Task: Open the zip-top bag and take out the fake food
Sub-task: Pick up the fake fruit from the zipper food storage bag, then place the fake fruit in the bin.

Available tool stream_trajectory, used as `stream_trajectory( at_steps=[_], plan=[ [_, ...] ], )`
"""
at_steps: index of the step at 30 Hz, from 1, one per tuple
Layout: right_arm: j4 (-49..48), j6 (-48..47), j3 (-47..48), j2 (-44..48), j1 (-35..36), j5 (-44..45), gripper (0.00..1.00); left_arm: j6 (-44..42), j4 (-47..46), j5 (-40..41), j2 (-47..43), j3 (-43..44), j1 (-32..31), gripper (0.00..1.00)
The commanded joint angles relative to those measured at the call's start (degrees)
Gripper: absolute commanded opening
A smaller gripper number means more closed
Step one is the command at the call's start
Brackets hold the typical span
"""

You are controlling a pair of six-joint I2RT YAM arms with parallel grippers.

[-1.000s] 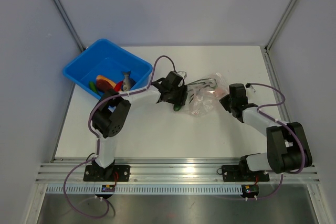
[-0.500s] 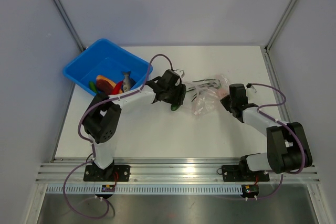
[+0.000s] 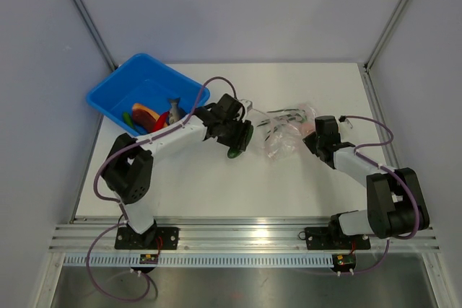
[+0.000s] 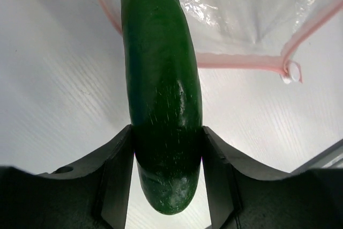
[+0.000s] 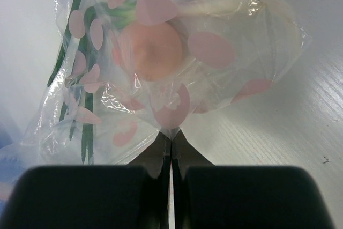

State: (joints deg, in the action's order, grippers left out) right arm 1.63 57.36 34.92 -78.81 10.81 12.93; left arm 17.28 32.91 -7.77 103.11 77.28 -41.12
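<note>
The zip-top bag (image 3: 285, 131) lies on the white table, clear with pink petal marks and a pink zip strip (image 4: 241, 61). My left gripper (image 3: 238, 142) is shut on a dark green cucumber (image 4: 161, 89), held just left of the bag's open mouth. My right gripper (image 3: 312, 133) is shut on the bag's near edge (image 5: 171, 127). Inside the bag I see a pinkish egg-like ball (image 5: 153, 49), a white piece (image 5: 236, 4) and green stems (image 5: 86, 105).
A blue bin (image 3: 148, 93) stands at the back left and holds a grey fish (image 3: 175, 110), an orange-tan piece (image 3: 144, 115) and red bits. White walls enclose the table; an aluminium rail runs along the near edge.
My left gripper has drawn the cucumber left and nearer, out of the bag's mouth. The bag has flattened a little. My right gripper has stayed in place.
</note>
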Motion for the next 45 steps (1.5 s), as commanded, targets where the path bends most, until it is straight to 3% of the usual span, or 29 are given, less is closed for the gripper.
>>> stream_trajectory(
  at_steps=[1, 12, 30, 36, 45],
  plan=[
    [0.2, -0.6, 1.0, 1.1, -0.4, 2.5, 0.0, -0.5, -2.0, -1.8, -8.4, -1.3, 1.0, 0.33],
    [-0.1, -0.5, 1.5, -0.3, -0.4, 1.8, 0.0, 2.3, -7.0, -3.8, -19.3, -7.7, 4.3, 0.32],
    [-0.4, -0.7, 1.3, 0.1, -0.3, 1.1, 0.0, 14.4, -24.3, 2.3, -42.0, -28.9, 24.5, 0.31],
    [-0.5, -0.6, 1.2, 0.1, -0.4, 1.0, 0.0, 20.7, -30.1, -0.1, -44.1, -34.3, 34.7, 0.3],
    [-0.4, 0.6, 0.5, 1.5, -0.4, -1.0, 0.0, 22.1, -33.9, 0.3, -42.0, -37.5, 39.2, 0.31]
  ],
)
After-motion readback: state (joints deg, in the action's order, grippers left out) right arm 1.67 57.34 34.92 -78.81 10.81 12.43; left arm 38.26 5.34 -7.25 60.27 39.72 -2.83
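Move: The left gripper already holds the green cucumber, drawn out at the bag's mouth. The blue bin's middle lies about 29 cm to its left, 14 cm ahead and 4 cm lower. In the bin's near-right part, the fish lies about 10 cm ahead and 21 cm left, the red pepper 7 cm ahead and 24 cm left. The bag's middle is 13 cm right and 3 cm ahead. From the right gripper, the bin is some 52 cm left and 12 cm ahead. Lift the left gripper about 8 cm off the bag with the cucumber still pinched, then sweep it roughly 24 cm left and a little forward to the near-right part of the blue bin, sinking slightly at the end. Swing the wrist some 50 degrees counter-clockwise on the way and keep the fingers closed on the cucumber. Hold the right gripper still on the bag. ##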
